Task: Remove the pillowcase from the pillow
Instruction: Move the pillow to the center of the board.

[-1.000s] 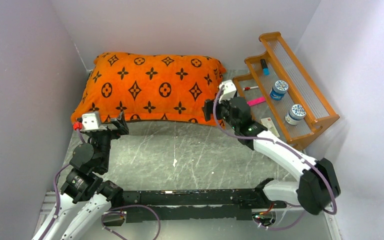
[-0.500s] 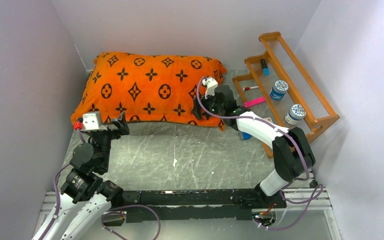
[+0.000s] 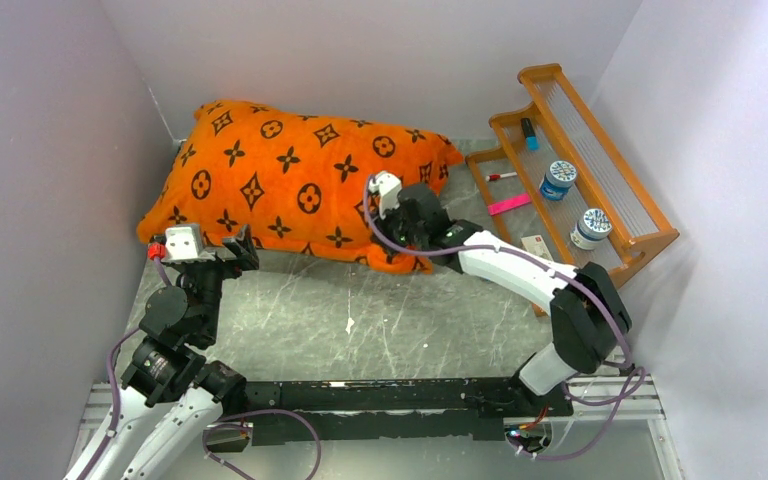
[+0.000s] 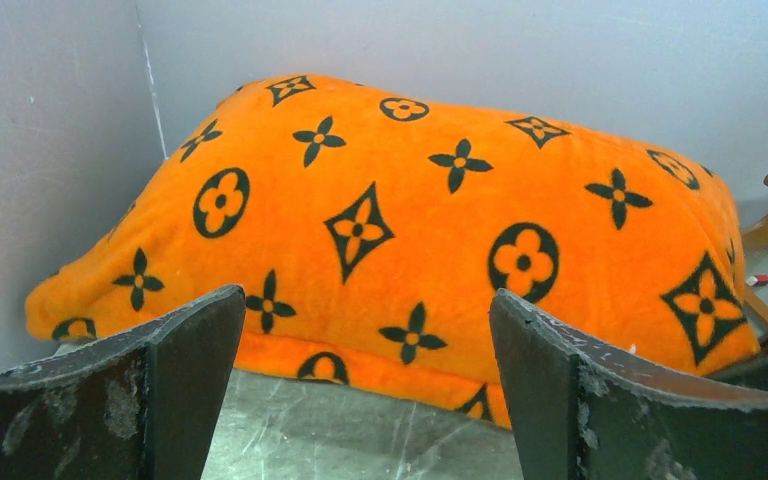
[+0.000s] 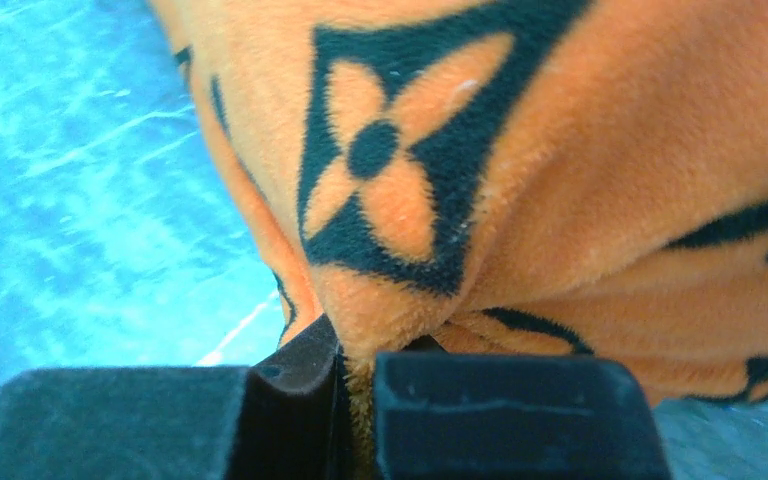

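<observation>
The bright orange pillowcase (image 3: 290,180) with dark flower motifs lies plump at the back of the table, slanting from back left to near right. The pillow stays hidden inside it; no white shows. My right gripper (image 3: 392,232) sits at the cover's near right edge. In the right wrist view it (image 5: 357,355) is shut on a pinched fold of the orange pillowcase (image 5: 560,150). My left gripper (image 3: 240,243) hovers just in front of the near left edge, open. The left wrist view shows its jaws (image 4: 365,300) wide apart, the pillowcase (image 4: 440,200) beyond them, untouched.
A wooden stepped rack (image 3: 650,228) stands at the right wall, holding two jars (image 3: 558,180), a marker and a pink strip. White walls close in on the left and back. Grey marbled tabletop (image 3: 360,310) stretches between the pillowcase and the arm bases.
My right gripper moved left from beside the rack onto the pillowcase's near right edge and shut on the fabric. The cover shifted and slanted. The left arm stayed put.
</observation>
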Action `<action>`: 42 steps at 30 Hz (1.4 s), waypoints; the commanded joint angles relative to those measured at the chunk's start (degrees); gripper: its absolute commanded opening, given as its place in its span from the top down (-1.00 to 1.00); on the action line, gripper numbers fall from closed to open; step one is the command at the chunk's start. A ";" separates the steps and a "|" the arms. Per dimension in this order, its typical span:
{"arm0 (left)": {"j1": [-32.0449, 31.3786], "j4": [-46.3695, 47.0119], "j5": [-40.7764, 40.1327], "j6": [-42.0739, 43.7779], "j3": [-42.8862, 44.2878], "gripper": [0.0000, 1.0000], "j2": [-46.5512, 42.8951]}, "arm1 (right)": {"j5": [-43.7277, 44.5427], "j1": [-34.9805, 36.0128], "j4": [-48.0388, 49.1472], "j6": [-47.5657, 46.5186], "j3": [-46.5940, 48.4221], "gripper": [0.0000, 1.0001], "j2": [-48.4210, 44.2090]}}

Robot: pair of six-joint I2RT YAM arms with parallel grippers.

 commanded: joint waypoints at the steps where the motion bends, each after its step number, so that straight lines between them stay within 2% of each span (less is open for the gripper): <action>1: 0.20 1.14 0.73 0.34 1.69 -0.94 -0.17 | -2.48 8.85 0.51 3.99 1.33 1.00 -5.70; 4: 0.20 1.01 0.43 0.21 1.77 -0.94 -0.27 | 1.75 14.84 1.00 7.17 0.36 1.00 -6.70; 8: 0.25 0.88 0.00 0.07 1.77 -0.94 -0.16 | 5.05 19.50 0.06 10.74 0.11 1.00 -7.43; 13: 0.20 0.97 -0.03 0.07 1.65 -0.94 0.00 | 6.74 23.32 -0.45 15.35 -1.16 1.00 -7.93; 19: 0.21 0.44 -0.28 -0.06 1.90 -0.94 1.92 | 7.07 31.07 3.81 21.26 -3.76 1.00 -6.55; 22: 0.20 0.24 -0.42 -0.15 2.00 -0.94 2.45 | 5.35 31.86 0.90 20.50 -1.08 0.74 -5.51; 28: 0.20 0.50 -1.07 0.05 1.76 -0.94 2.37 | 9.26 30.78 -10.50 12.90 8.53 -0.39 -6.26; 29: 0.20 0.39 -1.04 0.03 1.78 -0.94 2.44 | 10.06 30.11 -12.20 11.80 10.02 -0.51 -6.50; 33: 0.21 0.52 -0.65 0.00 1.71 -0.94 2.33 | 10.20 24.59 -16.59 8.51 13.50 -0.74 -8.78; 42: 0.22 0.30 0.27 -0.84 2.17 -0.94 2.99 | 3.62 6.38 -18.41 3.58 15.71 -0.97 -11.89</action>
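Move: The right hand already pinches the pillowcase near the pillow's front right corner. The pillow's middle lies about 17 cm to its left, 10 cm farther out and barely lower. The white mark on the board is roughly 18 cm back, 5 cm left and 8 cm below; the small box is some 31 cm right and 3 cm back, also about 8 cm lower. From the idle left hand, the pillow's middle is about 19 cm ahead, 5 cm right and 18 cm down. Still pinching the pillowcase, the right hand drags it back some 19 cm and leftward, opens, then lifts forward. ##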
